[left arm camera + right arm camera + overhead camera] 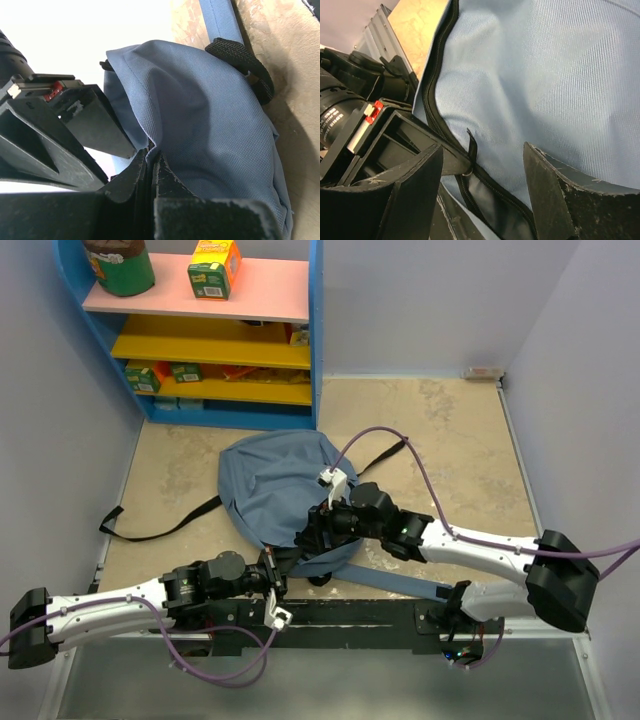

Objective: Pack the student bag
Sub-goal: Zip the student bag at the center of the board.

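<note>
The slate-blue student bag (pixel 268 485) lies flat in the middle of the table, its near edge between my two grippers. My left gripper (pixel 150 152) is shut on a fold of the bag's fabric (pixel 200 115) at that near edge. My right gripper (pixel 482 170) stands open over the bag's black zipper (pixel 437 75), and the zipper pull (pixel 471 145) sits between its fingers untouched. Just below the pull the zipper gapes a little and shows dark lining. In the top view the right gripper (pixel 312 530) hovers right beside the left gripper (pixel 276 578).
A blue shelf unit (pixel 315 340) with pink and yellow boards stands at the back left, holding a green jar (pixel 120 268) and small boxes (pixel 213 267). A black strap (pixel 160 530) trails left of the bag; a blue shoulder strap (pixel 400 583) runs near the right arm's base.
</note>
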Action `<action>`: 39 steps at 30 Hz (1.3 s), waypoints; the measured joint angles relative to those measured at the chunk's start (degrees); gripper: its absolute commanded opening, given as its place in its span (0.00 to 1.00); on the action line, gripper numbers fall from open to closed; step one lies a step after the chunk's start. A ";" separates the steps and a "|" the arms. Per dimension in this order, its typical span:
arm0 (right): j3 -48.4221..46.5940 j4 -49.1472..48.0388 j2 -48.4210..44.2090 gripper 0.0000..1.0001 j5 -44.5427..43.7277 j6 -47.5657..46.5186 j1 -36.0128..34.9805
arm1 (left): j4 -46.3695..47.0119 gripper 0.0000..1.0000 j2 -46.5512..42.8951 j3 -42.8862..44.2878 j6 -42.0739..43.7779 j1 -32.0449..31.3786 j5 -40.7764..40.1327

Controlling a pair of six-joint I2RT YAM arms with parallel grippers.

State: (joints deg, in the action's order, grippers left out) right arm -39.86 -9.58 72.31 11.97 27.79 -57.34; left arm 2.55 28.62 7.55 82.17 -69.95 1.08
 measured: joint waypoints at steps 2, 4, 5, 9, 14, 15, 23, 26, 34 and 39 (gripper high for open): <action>-0.02 -1.14 0.57 0.65 0.26 -0.20 0.00 | 0.07 0.00 -0.02 -0.02 0.13 0.00 -0.09; -0.11 -2.16 1.31 0.61 0.74 -0.33 0.00 | 0.52 0.00 -0.02 -0.24 0.39 0.00 -0.17; -0.26 -2.51 1.73 0.59 0.92 -0.46 0.00 | 0.85 0.00 0.00 -0.46 0.55 0.00 -0.28; -1.07 -4.44 4.35 0.52 1.81 -0.48 0.00 | 1.33 0.00 0.11 -0.70 1.36 0.00 -0.46; -1.57 -5.35 5.92 0.38 3.13 -0.66 0.00 | 1.53 0.00 0.17 -0.72 1.51 0.00 -0.68; -1.79 -5.51 6.23 0.34 3.37 -0.74 -0.02 | 1.62 0.00 0.20 -0.72 1.51 0.00 -0.72; -2.21 -7.30 6.93 0.00 5.90 -0.96 0.00 | 2.43 0.00 0.11 -0.94 1.55 -0.04 -1.22; -2.19 -7.82 6.73 0.00 6.25 -0.85 0.00 | 2.47 0.34 -0.37 -0.92 1.25 -0.11 -1.44; -2.19 -9.64 4.76 0.00 2.62 -0.33 0.81 | -5.95 1.00 0.07 6.36 -13.20 -0.28 -2.84; -0.79 -7.93 3.50 0.00 0.55 0.50 0.17 | -10.43 1.00 -3.06 11.50 -21.86 2.29 -3.30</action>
State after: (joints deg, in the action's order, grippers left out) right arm -40.64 -17.52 75.81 12.51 28.29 -57.17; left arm -7.88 25.56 19.05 60.31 -67.66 -2.22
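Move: The zipper pull stands about 3 cm to the right hand's left, level with it fore and aft and roughly 1 cm lower. The bag's main panel has its middle some 15 cm ahead of the right hand, 4 cm left and 8 cm below; the black loop is about 7 cm back, 4 cm right and 12 cm below. For the left hand, already shut on the bag's edge, the pull is about 2 cm ahead, 1 cm right and 2 cm above. Keep the left fingers pinching the bag's edge beside the slider while you bring the open right gripper about 3 cm left and shut it on the zipper pull. Then open the left fingers wide, let go and lift that hand some 5 cm, rolling it about 25 degrees, as the right eases forward and up, then dips back slightly. ##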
